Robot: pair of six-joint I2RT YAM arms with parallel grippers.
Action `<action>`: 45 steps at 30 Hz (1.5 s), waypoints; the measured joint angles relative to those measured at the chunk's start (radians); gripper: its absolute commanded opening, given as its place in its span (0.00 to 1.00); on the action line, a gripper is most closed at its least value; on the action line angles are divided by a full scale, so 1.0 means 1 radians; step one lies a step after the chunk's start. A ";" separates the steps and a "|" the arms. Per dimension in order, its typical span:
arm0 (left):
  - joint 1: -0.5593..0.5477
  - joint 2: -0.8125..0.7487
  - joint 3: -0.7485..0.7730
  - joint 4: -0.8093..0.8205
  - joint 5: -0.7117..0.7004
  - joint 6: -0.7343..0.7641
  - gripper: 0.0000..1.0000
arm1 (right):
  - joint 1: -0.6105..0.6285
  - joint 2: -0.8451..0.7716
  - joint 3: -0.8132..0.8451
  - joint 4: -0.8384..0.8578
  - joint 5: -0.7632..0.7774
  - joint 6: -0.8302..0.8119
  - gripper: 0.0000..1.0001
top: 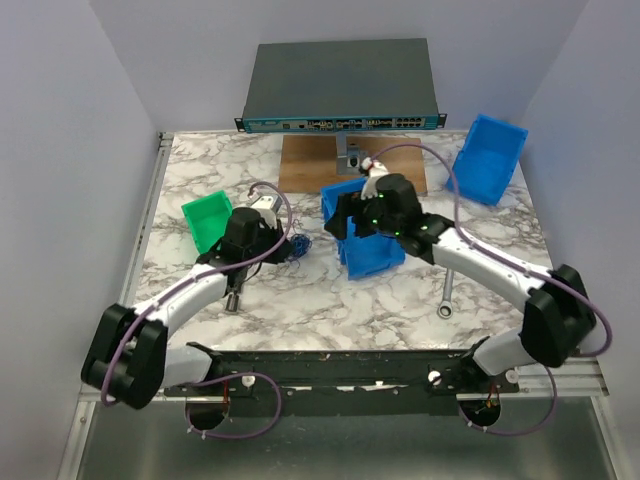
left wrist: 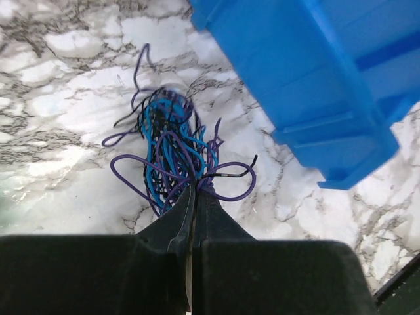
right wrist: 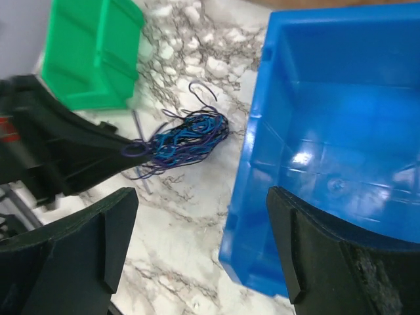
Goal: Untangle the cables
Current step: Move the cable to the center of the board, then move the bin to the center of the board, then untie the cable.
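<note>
The cables point(left wrist: 172, 147) are a small tangle of thin blue, purple and black wires held up over the marble table by my left gripper. They are between the green bin and the nearer blue bin, and also show as cables point(right wrist: 188, 136) and cables point(top: 298, 245). My left gripper point(left wrist: 195, 190) is shut, its fingertips pinched on the purple loops at the tangle's near end; the left gripper point(top: 282, 243) sits just left of the bundle. My right gripper point(right wrist: 202, 193) stands open over the table beside the blue bin's edge, apart from the cables, with nothing between its fingers.
A blue bin point(top: 368, 250) stands right of the cables under the right gripper point(top: 348, 222), and a green bin point(top: 208, 220) to their left. At the back are a second blue bin point(top: 490, 155), a wooden board point(top: 320, 165) and a network switch point(top: 340, 85). A wrench point(top: 447, 295) lies front right.
</note>
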 measured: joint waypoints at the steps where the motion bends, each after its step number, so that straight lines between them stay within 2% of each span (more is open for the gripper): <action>1: 0.003 -0.037 -0.012 0.000 0.000 -0.003 0.00 | 0.028 0.044 0.026 -0.008 0.021 -0.005 0.87; 4: 0.005 -0.142 -0.053 0.003 -0.007 -0.021 0.00 | 0.101 0.161 0.084 -0.036 0.064 -0.021 0.87; 9: 0.005 -0.243 -0.131 0.019 -0.032 -0.040 0.00 | 0.164 0.252 0.158 -0.040 0.077 -0.031 0.87; 19: 0.005 -0.380 -0.281 0.107 -0.096 -0.037 0.00 | 0.191 0.395 0.220 0.000 0.142 0.010 0.88; 25: 0.005 -0.355 -0.285 0.142 -0.085 -0.036 0.00 | 0.170 0.444 0.237 -0.039 0.272 0.031 0.88; 36: 0.005 -0.196 -0.235 0.156 0.028 -0.035 0.00 | 0.012 0.474 0.235 -0.106 0.290 0.011 0.90; 45: -0.022 -0.141 -0.235 0.179 0.106 -0.069 0.00 | 0.026 0.315 0.091 -0.107 0.237 -0.003 0.91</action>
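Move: The cables' near end is already pinched in the left fingers, the bundle's middle about 3 cm ahead, 3 cm right and 4 cm below. From that hand the green bin stands some 18 cm left and 8 cm farther out, the blue box about 20 cm right and 8 cm ahead. The right hand is open above the box's left side: the box's middle lies 7 cm right, 3 cm ahead and 10 cm below, the cables 10 cm left, level fore-and-aft and 12 cm below. The left fingers keep their pinch on the cable bundle, lifting it briefly while drawing back and left, then lowering and returning right, ending about 5 cm back. The right hand, fingers staying wide open, dips left between cables and box, sweeps some 10 cm right and forward, still sinking, its body shoving the box aside, then eases back. ##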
